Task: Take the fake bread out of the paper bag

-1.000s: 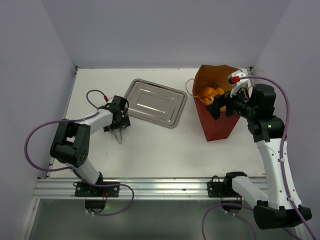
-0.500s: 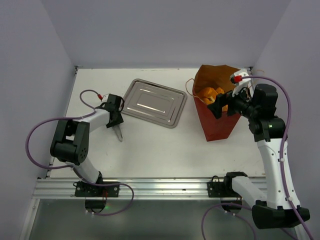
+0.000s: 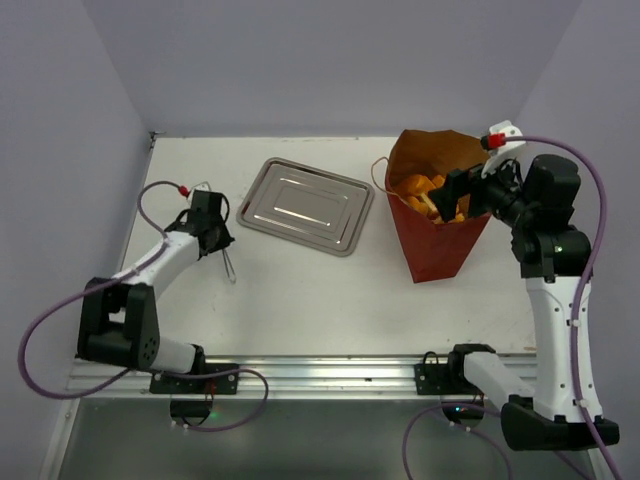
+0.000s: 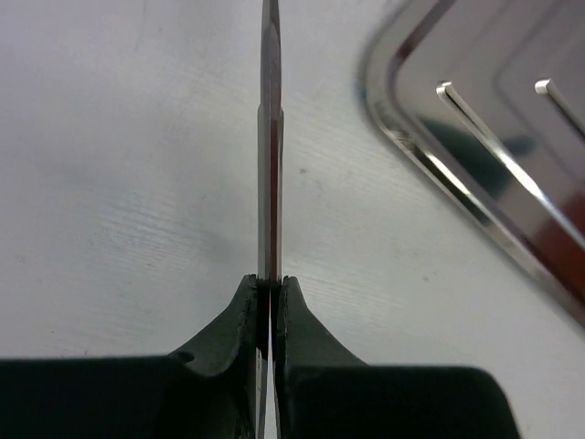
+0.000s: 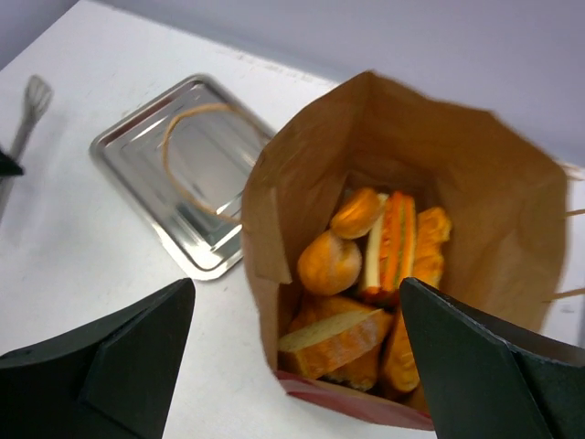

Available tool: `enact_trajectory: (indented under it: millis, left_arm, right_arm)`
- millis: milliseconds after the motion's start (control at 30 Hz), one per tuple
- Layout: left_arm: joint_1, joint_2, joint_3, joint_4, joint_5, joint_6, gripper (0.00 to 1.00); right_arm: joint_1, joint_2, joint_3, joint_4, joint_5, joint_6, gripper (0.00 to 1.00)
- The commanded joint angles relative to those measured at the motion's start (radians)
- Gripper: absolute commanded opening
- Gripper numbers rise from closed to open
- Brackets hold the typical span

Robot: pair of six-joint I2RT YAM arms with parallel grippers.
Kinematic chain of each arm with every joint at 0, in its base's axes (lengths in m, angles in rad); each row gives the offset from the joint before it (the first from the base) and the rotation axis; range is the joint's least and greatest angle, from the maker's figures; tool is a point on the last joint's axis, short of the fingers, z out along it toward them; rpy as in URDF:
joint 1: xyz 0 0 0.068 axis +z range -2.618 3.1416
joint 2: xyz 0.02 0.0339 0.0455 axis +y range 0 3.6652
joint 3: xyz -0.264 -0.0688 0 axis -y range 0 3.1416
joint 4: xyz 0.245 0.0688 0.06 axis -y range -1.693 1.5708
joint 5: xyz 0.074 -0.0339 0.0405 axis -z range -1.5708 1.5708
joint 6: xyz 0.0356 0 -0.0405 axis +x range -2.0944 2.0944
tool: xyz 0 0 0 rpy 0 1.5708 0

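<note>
The dark-red paper bag (image 3: 440, 245) stands open at the right of the table, tan inside (image 5: 457, 155). Several glossy orange fake breads (image 3: 420, 190) lie in it: a round roll (image 5: 331, 262), a cut loaf (image 5: 334, 338) and striped slices (image 5: 398, 238). My right gripper (image 3: 452, 196) hangs above the bag's mouth, open, with nothing between its fingers (image 5: 297, 283). Far left, my left gripper (image 3: 221, 243) is shut on a thin metal utensil (image 3: 229, 265). In the left wrist view that utensil's blade (image 4: 271, 137) sticks forward from the jaws (image 4: 270, 285), low over the table.
A flat steel tray (image 3: 262, 210) lies between the arms, left of the bag; its rim (image 4: 430, 165) is just right of the utensil. One twine handle loop (image 5: 183, 119) of the bag hangs in front of the tray. Walls close in the back and sides.
My left gripper has shut on the metal utensil and risen a little with it. My right gripper has shifted slightly right above the bag, still open.
</note>
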Motion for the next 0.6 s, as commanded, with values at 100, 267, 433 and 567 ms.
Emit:
enact_trajectory:
  millis: [100,267,433,567]
  left_arm:
    - [0.007,-0.281,-0.013,0.010,0.253,0.106,0.00]
    - [0.009,-0.386,-0.049,0.040,0.508,0.080,0.16]
    - [0.009,-0.423,-0.082,0.106,0.662,0.015,0.29]
    - [0.009,-0.420,-0.086,0.140,0.738,-0.037,0.36]
  right_arm:
    - [-0.051,0.070,0.210,-0.043,0.135,0.068,0.99]
    - [-0.070,0.123,0.292,-0.067,0.163,0.119,0.99]
    - [-0.079,0.142,0.316,-0.087,0.157,0.123,0.99]
    - [-0.088,0.140,0.300,-0.087,0.168,0.123,0.99]
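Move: The left hand already holds the tongs squeezed shut; the fake bread they are meant for lies some 50 cm to its right, 6 cm farther out and about 4 cm higher, inside the paper bag. The tray is 21 cm to that hand's right, 13 cm ahead and 5 cm below. From the open, empty right hand the fake bread is about 11 cm ahead, 3 cm left and 26 cm below. Left hand raises the tongs some 11 cm, rightward towards the bag, loosening its squeeze; right hand rises too. ##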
